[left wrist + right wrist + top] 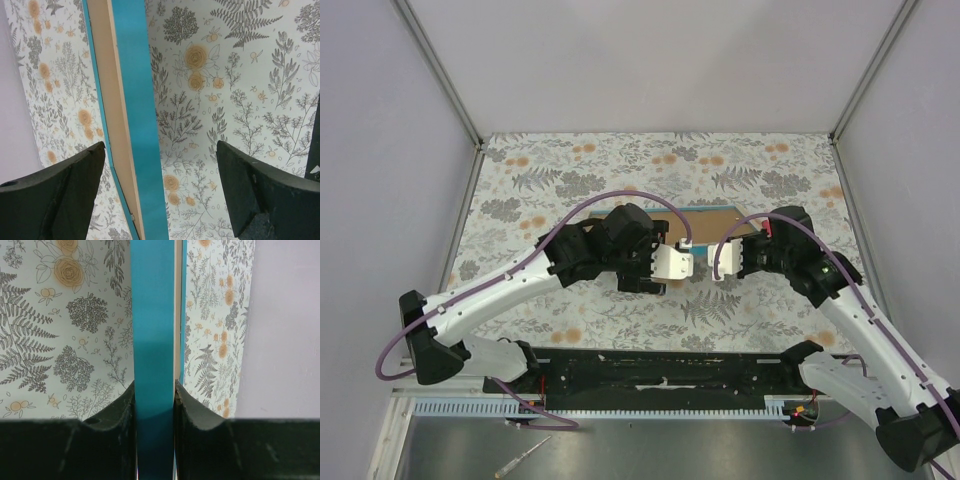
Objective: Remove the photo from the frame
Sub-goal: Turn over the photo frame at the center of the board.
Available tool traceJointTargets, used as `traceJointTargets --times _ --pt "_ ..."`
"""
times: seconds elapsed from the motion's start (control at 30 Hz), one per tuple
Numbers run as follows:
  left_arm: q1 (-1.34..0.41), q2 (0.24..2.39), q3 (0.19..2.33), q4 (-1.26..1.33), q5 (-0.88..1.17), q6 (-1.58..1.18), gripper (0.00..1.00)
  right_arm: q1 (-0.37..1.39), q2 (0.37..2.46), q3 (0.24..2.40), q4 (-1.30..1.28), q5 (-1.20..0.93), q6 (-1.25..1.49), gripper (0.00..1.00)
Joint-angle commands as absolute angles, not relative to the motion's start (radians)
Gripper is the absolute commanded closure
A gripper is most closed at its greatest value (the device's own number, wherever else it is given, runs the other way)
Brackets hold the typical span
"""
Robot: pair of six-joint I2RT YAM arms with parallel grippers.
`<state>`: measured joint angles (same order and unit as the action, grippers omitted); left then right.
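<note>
The frame (705,209) is held up off the floral cover between my two arms, tilted so its blue top edge faces the camera. Inside that edge only a brown board (712,220) shows; the photo's printed side is hidden. My right gripper (725,262) is shut on the frame's blue border (152,315), which fills the gap between the fingertips (154,410). My left gripper (672,262) stands wide open (160,192). The frame's blue and light-wood edge (137,125) passes between its fingers (60,200), closer to the left one and touching neither.
A floral-patterned cover (620,170) lies over the table. Pale walls (380,120) with metal posts close in the left, right and back. The arms' black base rail (660,370) runs along the near edge. Purple cables loop over both arms.
</note>
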<state>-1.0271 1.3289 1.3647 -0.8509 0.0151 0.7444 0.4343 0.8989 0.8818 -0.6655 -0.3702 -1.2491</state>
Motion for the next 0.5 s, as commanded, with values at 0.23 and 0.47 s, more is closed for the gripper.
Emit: traceJointTargets --times 0.23,0.47 --pt "-1.031 1.279 1.238 -0.604 -0.132 0.815 0.13 0.428 0.907 0.960 -0.712 -0.471 -1.203 1.00" --pt "-1.031 1.279 1.204 -0.577 -0.147 0.827 0.33 0.420 0.911 0.977 -0.715 -0.472 -1.200 1.00"
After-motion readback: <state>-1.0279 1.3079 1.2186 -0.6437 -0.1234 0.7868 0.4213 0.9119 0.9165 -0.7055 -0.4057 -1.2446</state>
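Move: The frame stands tilted with its near edge raised. The stretch of that edge the left hand goes for lies about 3 cm ahead of it, 1 cm right and 2 cm below; the frame's far edge, on the table, is some 17 cm ahead, 4 cm right and 21 cm below. From the right hand, already gripping that near edge farther along, the left hand's stretch is about 18 cm left and 2 cm back; the screwdriver lies some 10 cm ahead, 8 cm right and 20 cm below. Nearly still, the right hand keeps its pinch on the raised near edge of the frame while the left reaches about 3 cm forward to that edge. The left hand also sinks some 1.5 cm early on and tips its fingertips up and outward by roughly 10 degrees; its wide-open fingers then start closing around the edge, by about a quarter, without visibly gripping it yet. ##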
